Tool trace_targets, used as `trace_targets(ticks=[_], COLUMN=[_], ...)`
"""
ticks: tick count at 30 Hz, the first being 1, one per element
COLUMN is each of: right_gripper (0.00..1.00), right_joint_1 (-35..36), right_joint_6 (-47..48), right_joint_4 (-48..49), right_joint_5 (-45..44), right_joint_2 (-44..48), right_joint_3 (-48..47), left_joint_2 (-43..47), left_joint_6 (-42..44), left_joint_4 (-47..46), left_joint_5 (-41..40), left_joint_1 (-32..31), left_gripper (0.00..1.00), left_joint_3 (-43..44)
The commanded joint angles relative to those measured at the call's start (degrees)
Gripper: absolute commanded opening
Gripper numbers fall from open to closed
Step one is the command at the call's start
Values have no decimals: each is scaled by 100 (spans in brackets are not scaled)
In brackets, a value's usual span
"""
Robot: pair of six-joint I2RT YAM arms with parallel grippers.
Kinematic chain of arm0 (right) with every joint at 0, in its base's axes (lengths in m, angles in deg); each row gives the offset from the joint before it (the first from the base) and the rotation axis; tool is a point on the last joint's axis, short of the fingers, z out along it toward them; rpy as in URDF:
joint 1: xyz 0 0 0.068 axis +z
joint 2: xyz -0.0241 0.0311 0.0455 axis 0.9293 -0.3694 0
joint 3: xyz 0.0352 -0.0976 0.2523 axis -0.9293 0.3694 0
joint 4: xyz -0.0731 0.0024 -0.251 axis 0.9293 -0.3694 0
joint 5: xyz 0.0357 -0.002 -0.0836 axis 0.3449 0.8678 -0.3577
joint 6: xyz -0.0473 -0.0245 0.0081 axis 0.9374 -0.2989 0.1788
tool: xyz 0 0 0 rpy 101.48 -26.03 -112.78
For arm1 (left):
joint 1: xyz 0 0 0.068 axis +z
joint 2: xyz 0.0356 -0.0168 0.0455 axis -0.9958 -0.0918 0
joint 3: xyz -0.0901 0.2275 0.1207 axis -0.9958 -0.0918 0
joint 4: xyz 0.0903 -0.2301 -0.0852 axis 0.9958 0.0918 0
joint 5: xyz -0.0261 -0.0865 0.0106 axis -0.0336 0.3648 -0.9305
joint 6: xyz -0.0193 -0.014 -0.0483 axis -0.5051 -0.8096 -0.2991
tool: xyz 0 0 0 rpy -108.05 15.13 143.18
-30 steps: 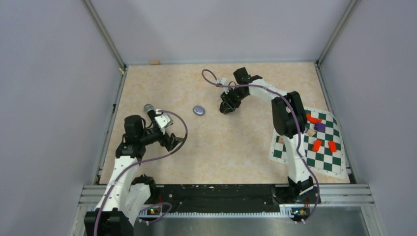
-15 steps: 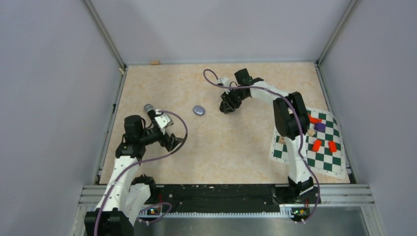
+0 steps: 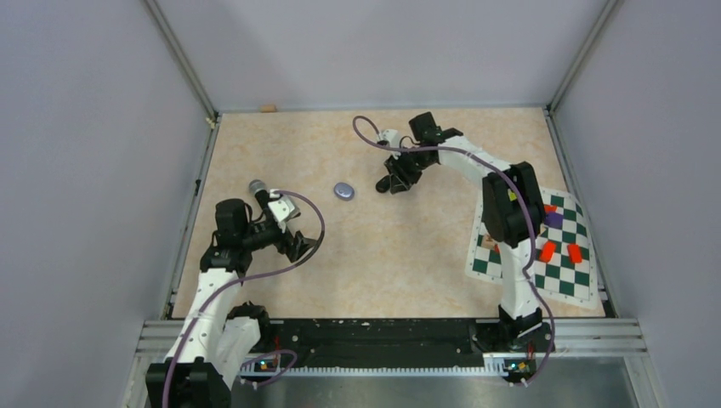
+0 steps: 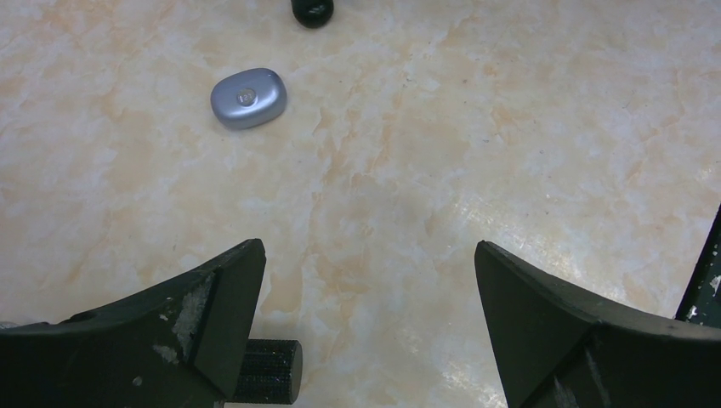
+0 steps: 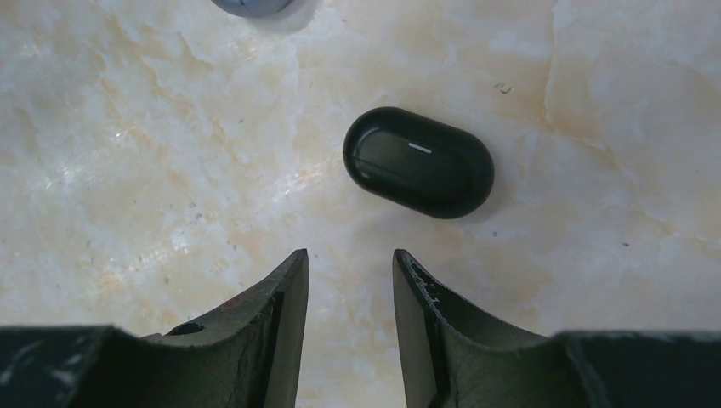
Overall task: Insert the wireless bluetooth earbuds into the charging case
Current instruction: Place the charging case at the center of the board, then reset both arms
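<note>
A glossy black oval charging case point(image 5: 418, 161) lies closed on the marble table, just beyond my right gripper point(image 5: 349, 252). That gripper is open by a narrow gap, with nothing between its fingers. A grey-blue oval case point(image 4: 247, 98) lies closed to the left of the black one point(image 4: 312, 10) and shows mid-table in the top view point(image 3: 343, 190). My left gripper point(image 4: 367, 246) hovers wide open and empty, well short of both cases. The earbuds are out of view.
A green-and-white checkered mat point(image 3: 561, 272) at the right edge carries red blocks point(image 3: 575, 252) and a purple piece point(image 3: 553, 219). A small tan object point(image 3: 269, 108) sits by the back wall. Metal frame rails border the table.
The right gripper's fingers have spread a little and its wrist has risen slightly beside the black case. The left arm has not moved.
</note>
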Motion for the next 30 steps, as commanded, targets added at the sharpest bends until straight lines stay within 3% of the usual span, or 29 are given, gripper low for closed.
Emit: trace_targets(ticks=[1,6,10,14,19,25,30], right_gripper=[41,45,54,74,90,99,99], right_joint_1=[-34,-36,-84,-92,-139,-294,-299], right_joint_6=[374,417,432,98,-203,-731,-888], right_joint_4=[-194,-283,-303,225,1115,1380,1705], right_joint_5=[86,-263,-801,-2138,-3873,-4148,-4136], right_joint_2=[822,1331,2102,3097,4244,5508,6837], right_joint_3=[-69,-24,214,1138,2665,3738,4123], left_joint_2=[-42,-42,-44,-64,-164,-313,-287], left_joint_6=[59,59,54,34,-344,-1301,-1841], left_joint_4=[-79,-51,-19,-41,-311,-688,-465], left_joint_5=[164,156,156,123,-209,-1235,-2474], left_joint_1=[29,37,44,46,59,61,68], left_gripper=[99,99,99,99,99,99,99], left_joint_3=[146,168,194,202,285,734,1542])
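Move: The black charging case lies just beneath the right hand, already free of the fingers: about 4 cm below, 3 cm to the left and 1 cm ahead. The silver case stands some 12 cm left of the black one and 2 cm nearer the base. The chessboard's middle is about 38 cm to the right hand's right and 14 cm back. From the left hand the black case is roughly 19 cm ahead, 20 cm right and 14 cm down. Touching nothing, the right hand leaves the black case, first rising nearly straight up some 10 cm, then sweeping about 18 cm right and some 8 cm back towards the chessboard, dipping slightly before rising again. Its fingers spread from under half open to fully open while the wrist turns clockwise and swings them to point more forward. Late on, the open left hand goes forward, up and left, 3 to 4 cm each way. ##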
